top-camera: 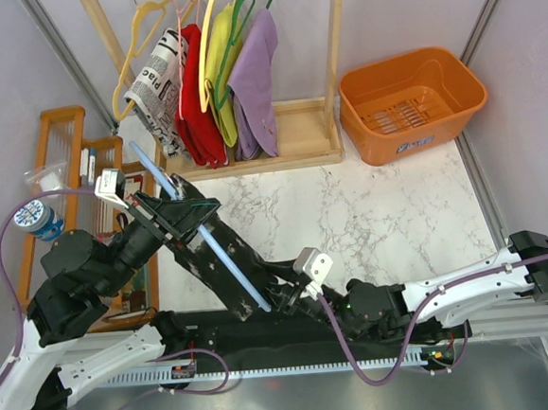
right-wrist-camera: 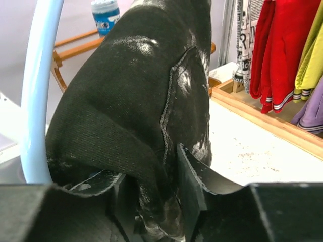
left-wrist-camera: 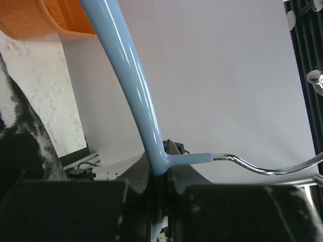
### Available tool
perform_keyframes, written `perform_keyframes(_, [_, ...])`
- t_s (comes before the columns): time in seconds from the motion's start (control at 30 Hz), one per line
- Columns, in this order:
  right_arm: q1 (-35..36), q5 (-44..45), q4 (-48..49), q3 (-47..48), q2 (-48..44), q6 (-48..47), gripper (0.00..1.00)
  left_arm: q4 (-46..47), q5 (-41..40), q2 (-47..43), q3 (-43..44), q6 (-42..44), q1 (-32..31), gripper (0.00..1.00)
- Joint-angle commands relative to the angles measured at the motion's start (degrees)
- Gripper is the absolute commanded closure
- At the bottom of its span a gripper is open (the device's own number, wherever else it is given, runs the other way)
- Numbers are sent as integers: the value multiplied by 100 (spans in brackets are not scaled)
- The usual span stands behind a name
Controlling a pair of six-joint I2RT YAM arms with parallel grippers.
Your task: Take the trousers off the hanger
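The black, white-speckled trousers [top-camera: 223, 256] hang over the light-blue hanger [top-camera: 211, 243], stretched aslant above the marble table between my two arms. My left gripper [top-camera: 157, 207] is shut on the hanger near its hook; in the left wrist view the blue bar [left-wrist-camera: 132, 75] rises from between the fingers [left-wrist-camera: 157, 201] and the metal hook [left-wrist-camera: 262, 169] points right. My right gripper [top-camera: 296, 298] is closing on the lower end of the trousers; in the right wrist view the black fabric [right-wrist-camera: 136, 111] is between the fingers, with the hanger's arm [right-wrist-camera: 38, 91] at the left.
A wooden rack [top-camera: 251, 150] at the back holds newspaper-print, red, yellow and purple garments [top-camera: 255, 83] on yellow and green hangers. An orange basket [top-camera: 410, 99] stands at back right. A wooden shelf [top-camera: 61, 155] with a blue-capped bottle [top-camera: 38, 219] is at left.
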Motion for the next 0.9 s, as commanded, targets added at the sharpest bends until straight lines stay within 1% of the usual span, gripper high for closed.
perform_keyframes(0.0, [-29, 434, 933, 89, 104, -94, 61, 867, 402, -143, 51, -425, -14, 98])
perform_keyframes(0.1, [-37, 478, 1091, 150, 148, -76, 68, 867, 341, -257, -80, -486, -14, 98])
perform_keyframes(0.13, [-46, 557, 1074, 177, 165, -67, 73, 867, 315, -275, -107, -495, -14, 98])
perform_keyframes(0.2, [-55, 575, 1039, 247, 166, -76, 77, 867, 314, -310, -177, -539, -14, 98])
perform_keyframes(0.3, [-64, 584, 898, 335, 148, -58, 93, 875, 332, -328, -178, -530, -14, 98])
perform_keyframes(0.33, [-64, 593, 820, 353, 113, -50, 100, 867, 332, -336, -178, -513, -14, 98])
perform_keyframes(0.47, [-55, 680, 547, 467, -71, 38, 100, 718, 140, -415, -187, -320, -14, 98])
perform_keyframes(0.57, [-64, 961, 64, 712, -247, 416, 100, 270, -220, -564, -195, -179, -14, 98])
perform_keyframes(0.6, [-64, 892, 11, 739, -300, 625, 100, 164, -291, -617, -247, -144, -14, 98])
perform_keyframes(0.7, [-64, 804, -200, 950, -414, 776, 100, -29, -555, -749, -292, -30, -14, 98])
perform_keyframes(0.87, [-64, 672, -710, 1459, -344, 803, 100, -338, -722, -811, -397, 41, -14, 98])
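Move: The black trousers hang on the blue hanger whose neck the left fingers hold; one edge of them already lies between the right hand's half-open pads. Their middle is about 8 cm left of and 5 cm ahead of the right hand, roughly 2 cm higher. The hanger's lower end is some 3 cm left of that hand, 4 cm back and 2 cm above it. From the left hand, the trousers' middle is about 6 cm back, 3 cm right and 12 cm below. The right fingers shut on the edge of the black trousers, pinching the cloth while the hand edges about 1 cm forward, and the hand then rises about 3 cm with its fingertips tipping slightly down. The left hand keeps its grip on the hanger's neck and draws about 3 cm to the left, mostly after that pinch has closed, sinking about 1 cm and turning a little counter-clockwise. ##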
